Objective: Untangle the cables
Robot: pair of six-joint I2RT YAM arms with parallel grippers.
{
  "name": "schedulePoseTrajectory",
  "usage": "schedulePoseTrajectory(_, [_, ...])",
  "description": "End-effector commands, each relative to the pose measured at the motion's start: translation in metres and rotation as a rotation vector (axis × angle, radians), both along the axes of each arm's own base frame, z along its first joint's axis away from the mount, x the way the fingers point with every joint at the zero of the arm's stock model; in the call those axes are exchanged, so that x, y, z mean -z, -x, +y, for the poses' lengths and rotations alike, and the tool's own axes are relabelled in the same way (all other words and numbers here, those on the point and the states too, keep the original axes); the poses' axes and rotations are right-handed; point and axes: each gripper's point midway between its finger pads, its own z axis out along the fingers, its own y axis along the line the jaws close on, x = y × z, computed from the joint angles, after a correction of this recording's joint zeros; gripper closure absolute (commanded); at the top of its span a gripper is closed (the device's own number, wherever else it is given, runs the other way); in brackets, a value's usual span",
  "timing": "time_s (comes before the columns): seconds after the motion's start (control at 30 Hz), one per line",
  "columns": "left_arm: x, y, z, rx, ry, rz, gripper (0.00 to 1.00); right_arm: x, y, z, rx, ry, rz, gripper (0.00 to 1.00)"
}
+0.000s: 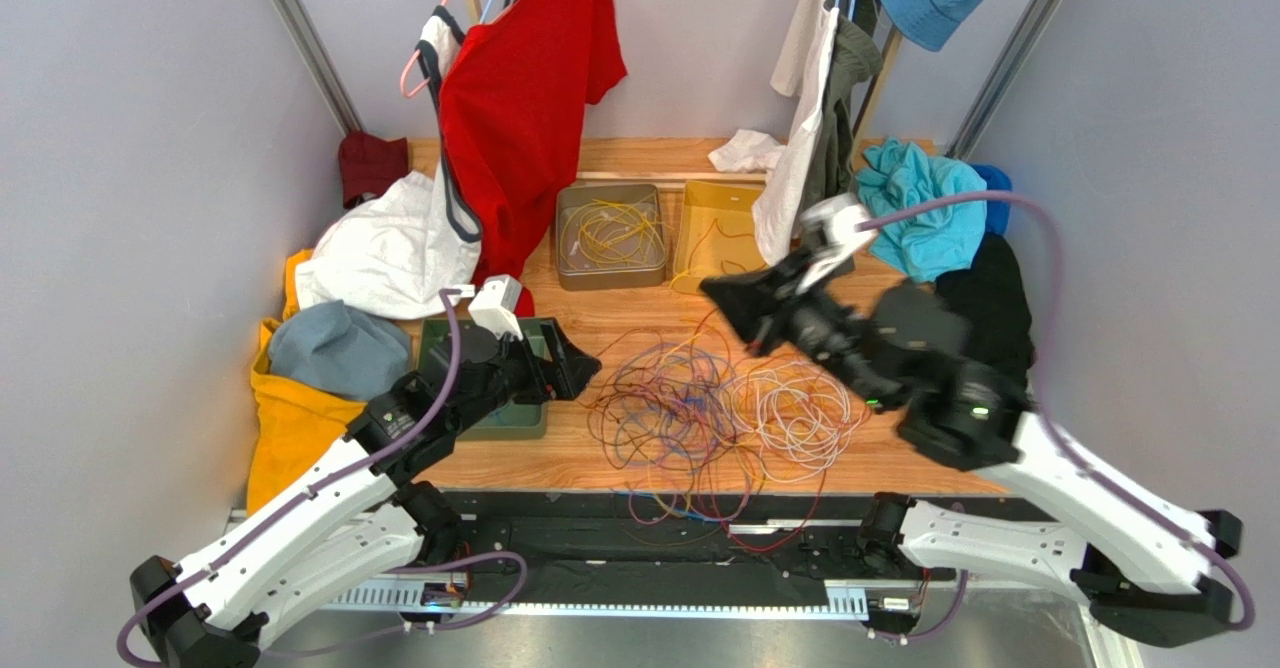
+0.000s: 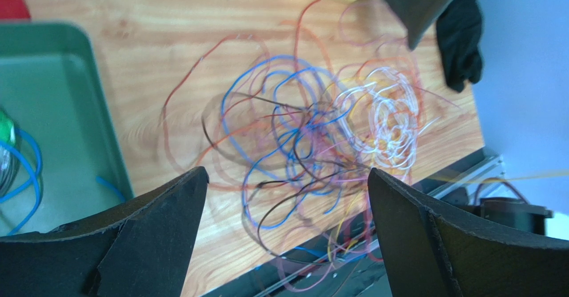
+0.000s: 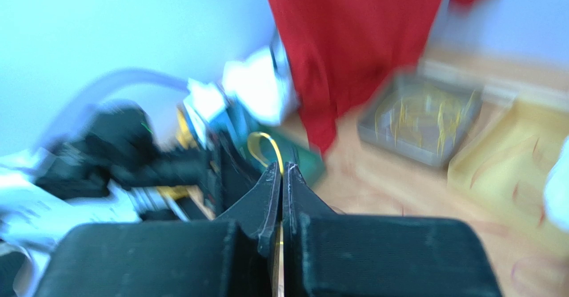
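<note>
The cables (image 1: 706,413) lie as one loose tangle of blue, red, purple, orange and white loops on the wooden table, some hanging over its front edge. My left gripper (image 1: 564,361) hovers at the tangle's left side. In the left wrist view it (image 2: 287,171) stands wide open above the cables (image 2: 314,130), with nothing between its fingers. My right gripper (image 1: 736,308) is raised above the middle of the tangle's back edge. In the right wrist view it (image 3: 281,170) is shut on a thin yellow cable (image 3: 266,140), which curls out from the fingertips. That view is blurred.
A green tray (image 1: 511,421) sits under the left arm, with a blue wire in it (image 2: 60,110). A grey tray (image 1: 609,281) holding yellow wires and a yellow tray (image 1: 688,271) stand behind the tangle. A red shirt (image 1: 519,83) hangs at the back, and clothes are piled left and right.
</note>
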Motion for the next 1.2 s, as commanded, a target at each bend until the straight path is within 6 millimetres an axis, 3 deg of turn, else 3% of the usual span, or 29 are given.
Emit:
schedulePoseTrajectory(0.0, [-0.055,-0.011,-0.015,0.042,0.080,-0.141,0.01,-0.039,0.010,-0.041,0.046,0.086,-0.069,1.00])
schedulePoseTrajectory(0.07, [-0.060,-0.012,-0.021,0.063,0.098,-0.158,0.01,-0.069,0.019,-0.051,0.033,0.046,-0.102,1.00])
schedulePoseTrajectory(0.17, [-0.072,-0.014,-0.031,0.101,0.154,-0.202,0.01,-0.091,0.028,-0.054,-0.003,0.023,-0.121,1.00])
schedulePoseTrajectory(0.2, [-0.084,-0.011,-0.039,0.140,0.199,-0.236,0.01,-0.108,0.034,-0.059,-0.018,-0.006,-0.141,1.00])
schedulePoseTrajectory(0.27, [-0.088,-0.007,-0.044,0.173,0.243,-0.262,0.01,-0.111,0.035,-0.059,-0.025,-0.005,-0.134,1.00])
schedulePoseTrajectory(0.3, [-0.106,-0.002,-0.051,0.218,0.305,-0.322,0.01,-0.113,0.037,-0.058,-0.031,-0.007,-0.135,1.00])
schedulePoseTrajectory(0.37, [-0.110,0.002,-0.056,0.255,0.349,-0.352,0.01,-0.113,0.037,-0.059,-0.031,-0.015,-0.133,1.00])
schedulePoseTrajectory(0.4, [-0.123,0.006,-0.059,0.285,0.390,-0.402,0.01,-0.117,0.038,-0.061,-0.030,-0.025,-0.141,1.00])
schedulePoseTrajectory(0.5, [-0.126,0.007,-0.066,0.322,0.408,-0.445,0.01,-0.143,0.043,-0.068,-0.030,-0.081,-0.194,1.00])
schedulePoseTrajectory(0.53, [-0.127,0.008,-0.068,0.338,0.410,-0.453,0.01,-0.163,0.047,-0.073,-0.032,-0.120,-0.224,1.00])
schedulePoseTrajectory(0.63, [-0.127,0.013,-0.082,0.430,0.418,-0.477,0.01,-0.191,0.053,-0.072,-0.064,-0.140,-0.250,1.00])
schedulePoseTrajectory(0.77, [-0.128,0.033,-0.107,0.568,0.430,-0.545,0.01,-0.190,0.051,-0.054,-0.106,-0.113,-0.223,1.00])
schedulePoseTrajectory(0.9, [-0.109,0.050,-0.128,0.646,0.339,-0.625,0.01,-0.184,0.050,-0.050,-0.115,-0.117,-0.210,1.00])
schedulePoseTrajectory(1.03, [-0.084,0.060,-0.139,0.696,0.326,-0.632,0.01,-0.183,0.051,-0.048,-0.122,-0.123,-0.206,1.00])
schedulePoseTrajectory(1.07, [-0.090,0.065,-0.140,0.710,0.359,-0.664,0.01,-0.183,0.052,-0.047,-0.129,-0.123,-0.204,1.00])
schedulePoseTrajectory(1.17, [-0.080,0.069,-0.147,0.733,0.375,-0.667,0.01,-0.184,0.053,-0.045,-0.140,-0.126,-0.200,1.00])
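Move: The cable tangle lies almost straight under the right hand, which already grips a yellow cable, roughly 38 cm down; the white coil is about 13 cm right of the hand at table level. The grey box is some 27 cm ahead and 8 cm left, the yellow box 27 cm ahead and 6 cm right. From the open left hand, the tangle's middle is about 12 cm right, 1 cm ahead and 17 cm below, with the green tray 11 cm left and 3 cm ahead. Up goes the right hand, about 18 cm with a brief halt midway, drifting some 4 cm back and to its right, fingers still shut on the yellow cable as it draws it up from the tangle. The left hand, wide open, arcs right about 14 cm above the tangle, first rising, then sinking and drawing back, while it turns some 40 degrees clockwise and its fingers tip up. ##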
